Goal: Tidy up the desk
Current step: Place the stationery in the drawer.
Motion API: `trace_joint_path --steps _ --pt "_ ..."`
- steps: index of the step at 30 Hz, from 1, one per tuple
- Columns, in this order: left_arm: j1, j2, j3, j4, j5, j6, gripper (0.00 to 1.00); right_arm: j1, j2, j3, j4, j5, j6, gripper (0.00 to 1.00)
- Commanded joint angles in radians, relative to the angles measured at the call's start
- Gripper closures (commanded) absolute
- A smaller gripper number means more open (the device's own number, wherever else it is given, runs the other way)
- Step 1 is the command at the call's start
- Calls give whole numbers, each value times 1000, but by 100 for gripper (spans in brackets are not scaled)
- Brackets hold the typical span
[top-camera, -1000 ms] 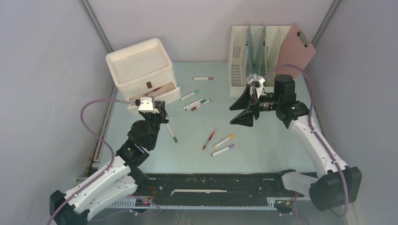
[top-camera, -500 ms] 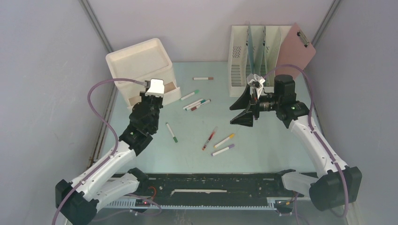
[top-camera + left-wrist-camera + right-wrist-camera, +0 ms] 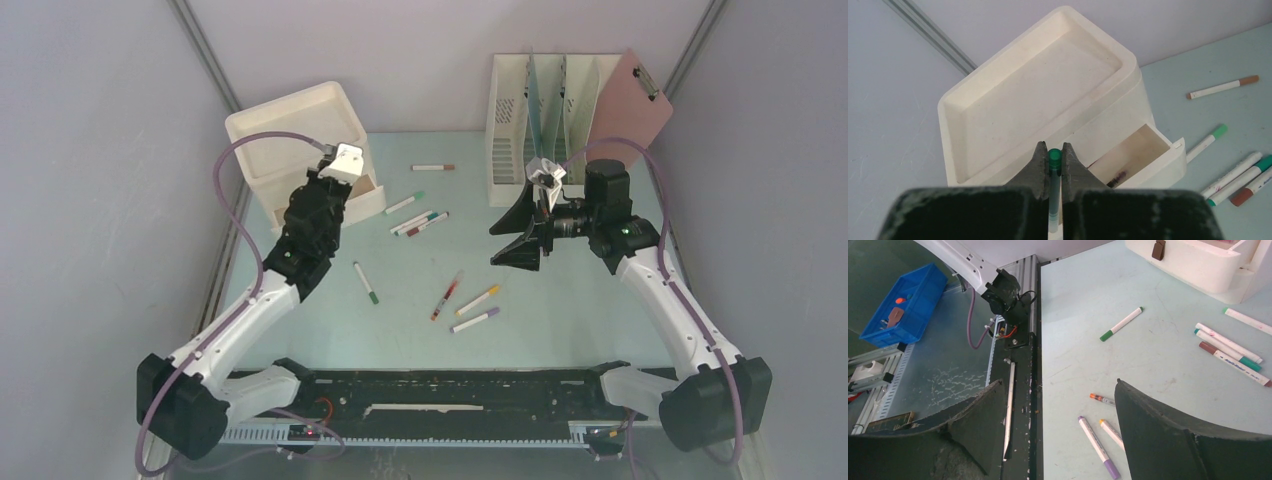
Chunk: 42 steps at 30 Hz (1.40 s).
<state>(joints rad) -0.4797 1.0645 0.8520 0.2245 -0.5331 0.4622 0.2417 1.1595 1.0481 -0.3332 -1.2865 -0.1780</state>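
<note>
The pale mint-green desk (image 3: 570, 300) holds several loose markers: a green-capped one (image 3: 366, 282), an orange, a yellow and a purple one (image 3: 475, 320) near the middle, and a cluster (image 3: 420, 222) by the drawer unit. My left gripper (image 3: 1054, 151) is shut on a green-capped marker (image 3: 1054, 172), held above the cream drawer unit (image 3: 1048, 90), just left of its open drawer (image 3: 1135, 152). In the top view the left gripper (image 3: 322, 200) hangs over the unit's front. My right gripper (image 3: 515, 235) hovers open and empty above the desk's right half, and the wrist view shows the right gripper (image 3: 1058, 384) wide apart.
A cream slotted file rack (image 3: 540, 110) stands at the back with a pink clipboard (image 3: 630, 105) leaning beside it. A brown-capped marker (image 3: 433, 167) lies near the back. A black slotted rail (image 3: 450, 390) runs along the front edge. A dark marker (image 3: 1118, 176) lies inside the drawer.
My left arm has moved a little up and back above the drawer unit, carrying the green-capped marker. The right arm has not moved.
</note>
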Motion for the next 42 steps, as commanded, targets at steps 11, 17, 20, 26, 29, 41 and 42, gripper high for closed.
trace_joint_path --steps 11,17,20,26,29,41,42 --pt "107 177 117 -4 93 26 100 1 -18 6 -3 -3 -26 13" --pt "149 250 129 7 123 15 100 1 -19 5 -3 -3 -26 13" --pt "161 281 135 8 123 16 100 1 -18 7 -3 -4 -26 13" --pt "169 309 137 18 109 21 89 1 -17 7 -3 -5 -26 13" --pt "170 311 141 14 104 -1 58 1 -17 6 -2 -4 -27 13" --pt "169 74 133 -120 364 -381 0 -1 -23 7 -10 5 -42 12" --pt "170 49 120 -120 393 -418 0 -1 -22 6 -12 6 -44 12"
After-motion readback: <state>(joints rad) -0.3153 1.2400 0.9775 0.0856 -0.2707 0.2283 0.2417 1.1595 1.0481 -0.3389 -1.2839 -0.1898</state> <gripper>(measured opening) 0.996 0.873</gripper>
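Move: The left hand, already pinching the teal-ended pen, is just short of the open drawer: the drawer's middle is about 6 cm ahead, 2 cm left and some 16 cm below. The white cabinet's top tray is roughly 15 cm ahead, 5 cm left and 6 cm lower. On the table, about 30 cm down, the green-capped marker lies 7 cm ahead and 14 cm right, the three markers 3 cm ahead and 18 cm right. From the right hand the drawer is some 18 cm ahead, 36 cm left, 15 cm below. Still pinching the pen, the left hand carries it down about 8 cm and forward 6 or 7 cm over the open drawer, drifting slightly left as the fingers tip downward. There it all but stops and opens wide to let go of the pen, then lifts about 4 cm, easing right and back while its left side rolls down. ##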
